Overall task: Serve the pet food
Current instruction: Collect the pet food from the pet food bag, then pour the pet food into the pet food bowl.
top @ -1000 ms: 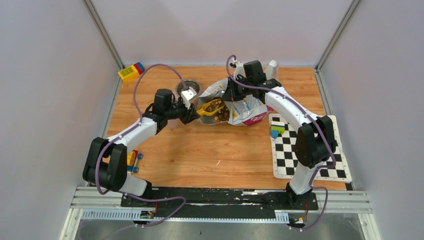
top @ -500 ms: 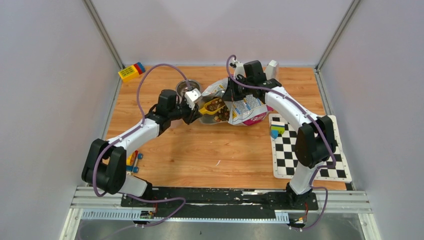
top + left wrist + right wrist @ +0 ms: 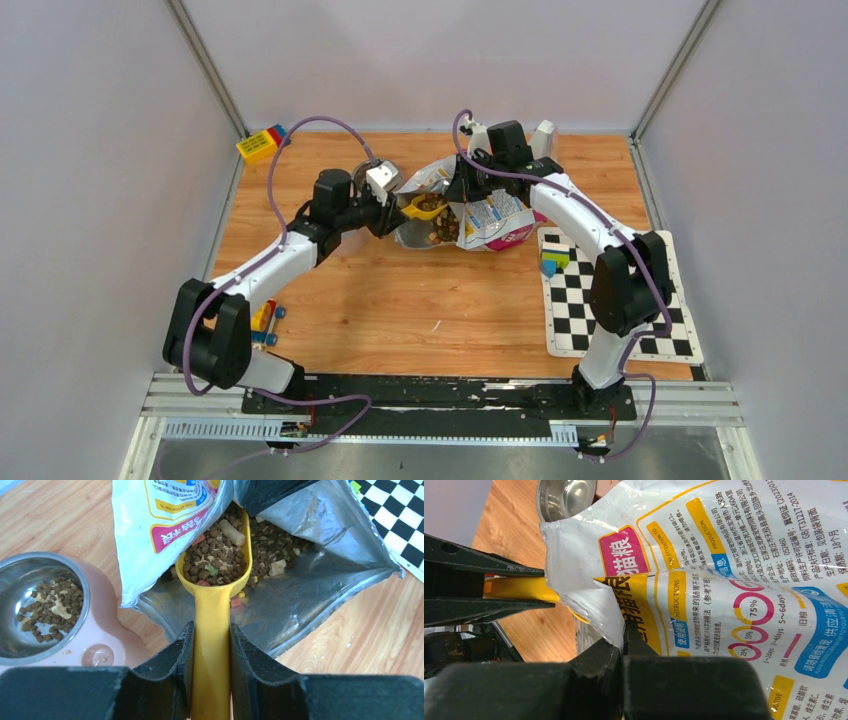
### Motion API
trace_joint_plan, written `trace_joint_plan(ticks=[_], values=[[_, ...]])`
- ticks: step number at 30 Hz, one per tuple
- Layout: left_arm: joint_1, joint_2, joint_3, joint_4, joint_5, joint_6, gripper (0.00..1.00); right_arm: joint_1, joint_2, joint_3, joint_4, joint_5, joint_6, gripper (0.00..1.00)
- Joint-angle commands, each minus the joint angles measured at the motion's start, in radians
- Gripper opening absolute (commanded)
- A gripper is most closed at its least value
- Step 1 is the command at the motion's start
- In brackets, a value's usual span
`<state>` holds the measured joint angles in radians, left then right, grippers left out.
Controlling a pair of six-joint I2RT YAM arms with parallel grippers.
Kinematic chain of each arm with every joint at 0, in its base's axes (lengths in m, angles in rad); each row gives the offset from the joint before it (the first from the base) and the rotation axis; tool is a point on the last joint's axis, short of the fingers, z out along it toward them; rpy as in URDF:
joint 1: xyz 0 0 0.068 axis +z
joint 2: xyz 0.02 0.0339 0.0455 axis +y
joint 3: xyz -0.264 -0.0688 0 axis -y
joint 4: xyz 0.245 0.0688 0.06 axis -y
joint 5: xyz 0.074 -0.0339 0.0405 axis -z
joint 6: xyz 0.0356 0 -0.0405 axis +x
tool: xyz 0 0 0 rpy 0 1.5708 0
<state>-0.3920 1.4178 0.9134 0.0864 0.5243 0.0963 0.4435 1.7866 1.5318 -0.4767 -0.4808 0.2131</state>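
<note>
The yellow-and-white bag (image 3: 492,217) lies open at the table's back middle, silver lining showing. My right gripper (image 3: 624,645) is shut on the bag's upper edge (image 3: 734,580) and holds the mouth up. My left gripper (image 3: 212,635) is shut on the handle of the yellow scoop (image 3: 212,605). The scoop's cup sits just inside the bag mouth, heaped with pet food (image 3: 216,562). More kibble (image 3: 282,542) lies inside the bag. A little kibble (image 3: 50,607) lies in the steel cup of the pink bowl (image 3: 107,645), left of the scoop.
A checkerboard mat (image 3: 615,305) lies at the right with small coloured blocks (image 3: 553,260) on its far corner. A coloured block (image 3: 262,143) sits at the back left corner. A small toy (image 3: 265,322) lies near the left arm's base. One stray crumb (image 3: 436,326) is on the wood.
My left arm has swung toward the back of the table, turning the wrist and carrying the loaded scoop a little farther back at the bag mouth. The right arm and bag have stayed still.
</note>
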Motion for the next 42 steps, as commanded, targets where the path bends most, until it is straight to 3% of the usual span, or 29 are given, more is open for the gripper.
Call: trace_joint_plan(ticks=[1, 9, 17, 28, 42], values=[[-0.005, -0.031, 0.063, 0.085, 0.096, -0.041, 0.00, 0.003, -0.026, 0.035, -0.013, -0.043, -0.001, 0.00], [0.016, -0.109, -0.005, -0.049, 0.116, 0.211, 0.00, -0.004, -0.048, 0.036, -0.013, -0.028, -0.006, 0.00], [0.023, -0.178, -0.079, -0.126, 0.060, 0.310, 0.00, -0.005, -0.054, 0.048, -0.019, -0.028, -0.004, 0.00], [0.113, -0.237, -0.151, -0.114, 0.095, 0.291, 0.00, -0.006, -0.067, 0.045, -0.018, -0.027, -0.008, 0.00], [0.268, -0.300, -0.230, 0.003, 0.287, 0.248, 0.00, -0.009, -0.067, 0.045, -0.019, -0.027, -0.009, 0.00]])
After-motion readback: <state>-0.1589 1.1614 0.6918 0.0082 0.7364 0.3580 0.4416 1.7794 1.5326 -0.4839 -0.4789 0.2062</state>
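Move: The left hand already grips the scoop by its handle, with the filled blade in the bag mouth, some 8 cm to its right, 3 cm ahead and 8 cm below. The near, empty bowl is about 11 cm to its left, 6 cm ahead and 13 cm below; the far bowl, with some food in it, about 4 cm left, 14 cm ahead and as low. From the right hand, the near bowl is roughly 24 cm left, 1 cm ahead and 14 cm below. With its grip on the handle unchanged, the left hand draws the loaded scoop out from under the bag's upper flap, first back about 4 cm, then mainly left about 8 cm towards the near bowl's side, dipping some 2 cm midway and regaining about half of that. The wrist rolls its left side up by about 10 degrees and eases partly back while the fingers tip slightly upward, as the right hand stays in place, still pinching the bag's rim. ##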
